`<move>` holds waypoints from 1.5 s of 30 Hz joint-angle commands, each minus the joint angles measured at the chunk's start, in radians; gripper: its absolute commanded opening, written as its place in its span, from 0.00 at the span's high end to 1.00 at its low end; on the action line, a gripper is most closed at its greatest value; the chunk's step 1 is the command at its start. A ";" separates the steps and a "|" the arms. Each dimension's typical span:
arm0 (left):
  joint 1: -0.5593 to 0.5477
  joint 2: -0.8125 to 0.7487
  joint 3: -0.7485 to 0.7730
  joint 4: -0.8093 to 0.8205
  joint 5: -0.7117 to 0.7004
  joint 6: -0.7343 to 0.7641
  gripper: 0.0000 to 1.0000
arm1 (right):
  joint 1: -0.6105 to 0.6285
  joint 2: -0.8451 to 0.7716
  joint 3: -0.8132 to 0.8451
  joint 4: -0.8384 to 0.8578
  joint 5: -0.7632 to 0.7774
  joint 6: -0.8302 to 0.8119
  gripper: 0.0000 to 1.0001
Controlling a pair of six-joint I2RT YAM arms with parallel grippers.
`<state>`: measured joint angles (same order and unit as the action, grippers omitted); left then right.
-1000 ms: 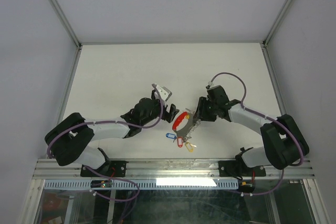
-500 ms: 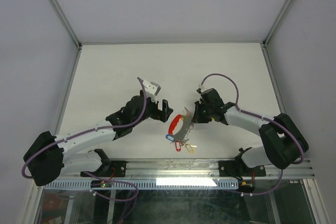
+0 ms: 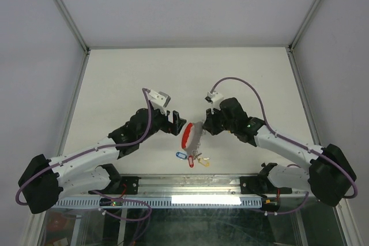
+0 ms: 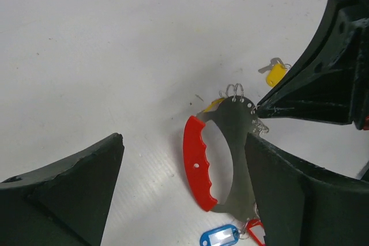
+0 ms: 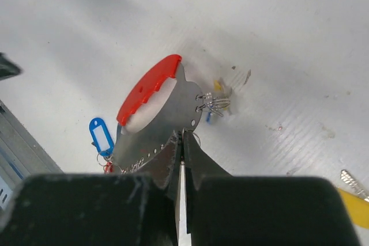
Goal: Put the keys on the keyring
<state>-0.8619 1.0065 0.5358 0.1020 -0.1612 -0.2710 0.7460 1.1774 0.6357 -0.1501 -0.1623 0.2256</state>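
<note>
The keyring [image 3: 190,135] is a D-shaped piece with a red scalloped arc [image 4: 199,168] and a grey metal plate [image 5: 167,125]. My right gripper [image 5: 183,137] is shut on the plate's edge and holds it tilted over the table. Keys hang at the plate's lower end: a blue tag [image 3: 181,155], a red tag [image 3: 191,159] and a yellow tag [image 3: 203,162]. Small wire rings [image 5: 214,103] stick out of the plate's holes. My left gripper [image 4: 184,139] stands open just left of the keyring, its fingers not touching it. In the top view the left gripper [image 3: 177,122] faces the right gripper [image 3: 204,128].
Another yellow-tagged key [image 4: 275,74] lies on the white table beyond the keyring, also at the right wrist view's lower right as a yellow tag [image 5: 354,205]. The aluminium rail [image 3: 190,184] runs along the near edge. Grey walls enclose the table [image 3: 144,79].
My right gripper has shut on the keyring's plate and carried it slightly left. The left arm has stretched out, its gripper drawing back a little to the left and staying open.
</note>
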 commanded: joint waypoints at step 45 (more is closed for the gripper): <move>0.004 0.188 -0.372 1.126 0.662 0.592 0.53 | 0.124 -0.296 0.044 0.082 -0.456 -1.081 1.00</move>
<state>-0.8623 1.1801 0.1539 1.1469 0.4168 0.2245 0.8650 0.8829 0.6350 -0.1947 -0.5804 -0.9161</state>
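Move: From the left hand, the middle of the red-handled plate lies about 6 cm back, 6 cm to the right and 10 cm below. From the right hand, whose shut fingers already hold its far right corner by the rings, that middle is roughly 4 cm back, 5 cm left and 4 cm lower. The tags lie beyond the plate's near end, counted from the right hand some 8 cm down: blue 11 cm back and 9 left, red 14 back and 6 left, yellow 13 back and level sideways. The right hand, still pinching the plate at its ringed corner, lifts it about 10 cm while drawing back some 6 cm and a little left, and swings counter-clockwise until its fingers point left towards the left gripper, only slightly down. The left hand comes back about 6 cm and right 5 cm to the plate, turning clockwise so that its fingers face right and somewhat down, and narrows from wide to about half open with the plate's edge just ahead of the fingertips, no touch to be seen yet. ##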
